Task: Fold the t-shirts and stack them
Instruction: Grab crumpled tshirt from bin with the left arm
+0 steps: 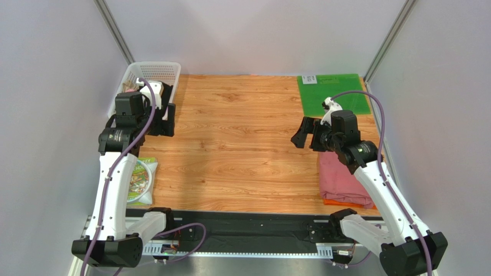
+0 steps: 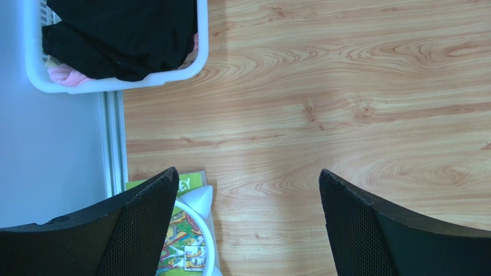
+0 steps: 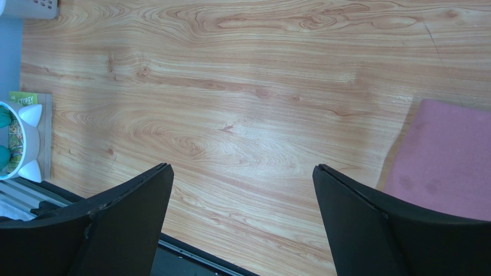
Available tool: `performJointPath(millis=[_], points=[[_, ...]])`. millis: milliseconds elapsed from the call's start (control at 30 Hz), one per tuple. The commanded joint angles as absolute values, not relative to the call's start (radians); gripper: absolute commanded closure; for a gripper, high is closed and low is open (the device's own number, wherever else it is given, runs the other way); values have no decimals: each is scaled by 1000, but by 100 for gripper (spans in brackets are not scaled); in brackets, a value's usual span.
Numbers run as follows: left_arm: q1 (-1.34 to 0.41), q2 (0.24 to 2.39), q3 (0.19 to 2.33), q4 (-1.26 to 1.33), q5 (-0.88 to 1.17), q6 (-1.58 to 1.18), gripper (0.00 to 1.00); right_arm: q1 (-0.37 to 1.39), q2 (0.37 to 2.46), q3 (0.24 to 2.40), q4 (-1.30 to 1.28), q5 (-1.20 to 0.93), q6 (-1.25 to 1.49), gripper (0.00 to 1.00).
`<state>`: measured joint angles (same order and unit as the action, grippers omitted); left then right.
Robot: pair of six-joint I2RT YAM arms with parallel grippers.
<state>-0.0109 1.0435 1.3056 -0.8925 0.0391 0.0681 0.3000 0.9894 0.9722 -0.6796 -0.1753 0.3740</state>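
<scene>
A folded dusty-pink t-shirt (image 1: pixel 343 177) lies at the table's near right, and an orange t-shirt (image 1: pixel 339 202) shows as a thin edge beneath it. The pink t-shirt (image 3: pixel 449 155) also fills the right side of the right wrist view. A crumpled black t-shirt (image 2: pixel 127 34) sits in the white basket (image 2: pixel 115 85), with a bit of pink cloth (image 2: pixel 63 76) under it. My left gripper (image 1: pixel 167 110) hovers just in front of the basket, open and empty (image 2: pixel 248 178). Left of the pink stack, my right gripper (image 1: pixel 308 133) hangs over bare wood, open and empty (image 3: pixel 242 172).
The white basket (image 1: pixel 154 72) stands at the far left corner. A stiff green mat (image 1: pixel 334 92) lies at the far right. A colourful book with a white, eared round holder on top rests at the near left edge (image 2: pixel 184 241). Grey walls close in on both sides.
</scene>
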Motion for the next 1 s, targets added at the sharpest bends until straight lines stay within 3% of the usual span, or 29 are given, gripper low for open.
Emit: performJointPath(millis=[0, 600, 967], points=[[-6, 1058, 1335, -848, 14, 54, 4, 304, 971, 1000, -650, -187, 376, 0], [83, 1486, 1476, -695, 20, 37, 1, 305, 922, 959, -625, -132, 393, 0], [199, 1782, 1736, -732, 104, -48, 5, 305, 804, 937, -656, -92, 333, 0]])
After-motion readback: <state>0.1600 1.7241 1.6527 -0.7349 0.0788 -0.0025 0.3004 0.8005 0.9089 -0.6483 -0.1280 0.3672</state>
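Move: The black t-shirt lies crumpled in the white bin, about 20 cm ahead of the left gripper, 12 cm to its left and some 18 cm below. The bin's middle is roughly 24 cm ahead and 12 cm left; the books with the bowl on them lie about 12 cm back and 12 cm left, well below. From the right gripper the black t-shirt is some 23 cm ahead, about 60 cm left and 10 cm lower. Bring the left gripper forward about 16 cm, sinking some 7 cm and easing left towards the black t-shirt, past the bin's near rim; let the descent level off at the end. Tip the fingers about 10 degrees further down, turn slightly counter-clockwise, and keep them wide open, touching nothing. Meanwhile raise the right gripper a little and draw it slightly back, tilting its fingers up. ##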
